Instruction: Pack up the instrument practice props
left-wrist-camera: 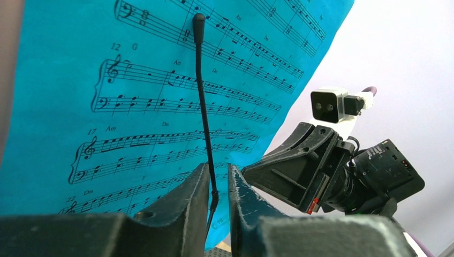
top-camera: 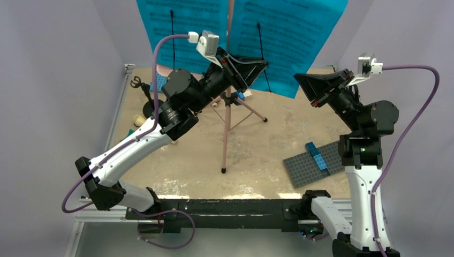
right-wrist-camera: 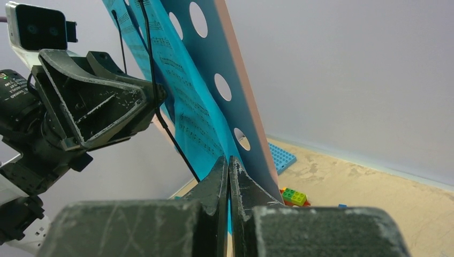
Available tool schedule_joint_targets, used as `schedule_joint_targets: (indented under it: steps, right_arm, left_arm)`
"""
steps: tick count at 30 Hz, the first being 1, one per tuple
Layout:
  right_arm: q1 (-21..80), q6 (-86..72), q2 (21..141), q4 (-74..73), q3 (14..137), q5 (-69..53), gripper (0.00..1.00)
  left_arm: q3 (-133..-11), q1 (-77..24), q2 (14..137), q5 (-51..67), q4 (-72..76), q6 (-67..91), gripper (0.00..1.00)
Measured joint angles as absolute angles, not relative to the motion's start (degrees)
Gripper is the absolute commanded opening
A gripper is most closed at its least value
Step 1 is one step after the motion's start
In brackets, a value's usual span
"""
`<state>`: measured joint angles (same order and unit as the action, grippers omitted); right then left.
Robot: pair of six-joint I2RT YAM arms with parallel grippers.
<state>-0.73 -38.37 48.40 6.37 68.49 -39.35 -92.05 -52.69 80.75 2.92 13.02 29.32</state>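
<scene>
The pink tripod music stand (top-camera: 227, 120) rises at mid table, its hole-dotted board (right-wrist-camera: 214, 53) carrying cyan sheet-music pages (top-camera: 289, 32). My left gripper (top-camera: 261, 65) is raised to the pages (left-wrist-camera: 107, 107); its jaws (left-wrist-camera: 218, 176) stand narrowly open, with a thin black wire page holder (left-wrist-camera: 202, 107) running down between them, untouched. My right gripper (top-camera: 300, 80) is at the pages' lower right corner, shut (right-wrist-camera: 229, 163) on the cyan page edge (right-wrist-camera: 198, 118). The black round-based mic stand (top-camera: 152, 107) and cream microphone (top-camera: 139, 120) lie at the far left.
A grey studded baseplate (top-camera: 313, 163) with a blue brick (top-camera: 316, 155) lies front right. A blue baseplate (right-wrist-camera: 281, 157) and green and yellow bricks (right-wrist-camera: 294, 196) sit behind the stand. The tripod's legs (top-camera: 251, 112) spread over the middle of the table.
</scene>
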Motion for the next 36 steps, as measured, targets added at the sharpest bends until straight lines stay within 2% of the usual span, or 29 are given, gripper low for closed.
schedule_joint_targets:
  steps: [3,5,16,25,36]
  right_arm:
    - [-0.73,-38.37,48.40,6.20,68.60,-38.94,0.00]
    - [-0.73,-38.37,48.42,5.87,68.66,-38.65,0.00]
    - [-0.73,-37.82,47.79,2.94,69.43,-36.73,0.00]
    - [-0.73,-34.72,39.62,-3.33,69.65,-31.62,0.00]
    - [-0.38,-30.17,28.69,-15.20,71.90,-15.29,0.00]
  left_arm:
    - [-92.05,-52.66,80.95,2.76,13.21,29.15,0.05]
    - [-92.05,-52.62,81.08,2.72,13.34,29.02,0.00]
    - [-90.91,-52.64,80.77,2.72,15.11,28.88,0.00]
    - [-88.31,-52.64,78.87,2.04,16.62,28.32,0.00]
    - [-85.23,-52.69,76.40,0.16,18.65,27.81,0.00]
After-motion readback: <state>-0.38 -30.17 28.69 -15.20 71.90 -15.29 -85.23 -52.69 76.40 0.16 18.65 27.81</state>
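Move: Between the left hand's nearly shut fingertips runs the music stand's right page-holder rod, practically at the hand point; the stand's centre pole is about 7 cm to its left and 4 cm farther out, the left holder rod some 20 cm left and about 2 cm out. For the right hand, already pinching the lower right edge of the right music sheet, that gripped spot of rod lies level ahead, about 7 cm left and 3 cm higher. Pinching the right holder rod between its closing fingertips, the left hand stays put at first, then carries it about 2 cm left. The right hand keeps its pinch on the sheet's edge, lingers briefly, then pulls back about 9 cm and right about 6 cm, rising slightly, away from the stand and the rod, its wrist swinging some 25 degrees clockwise. ##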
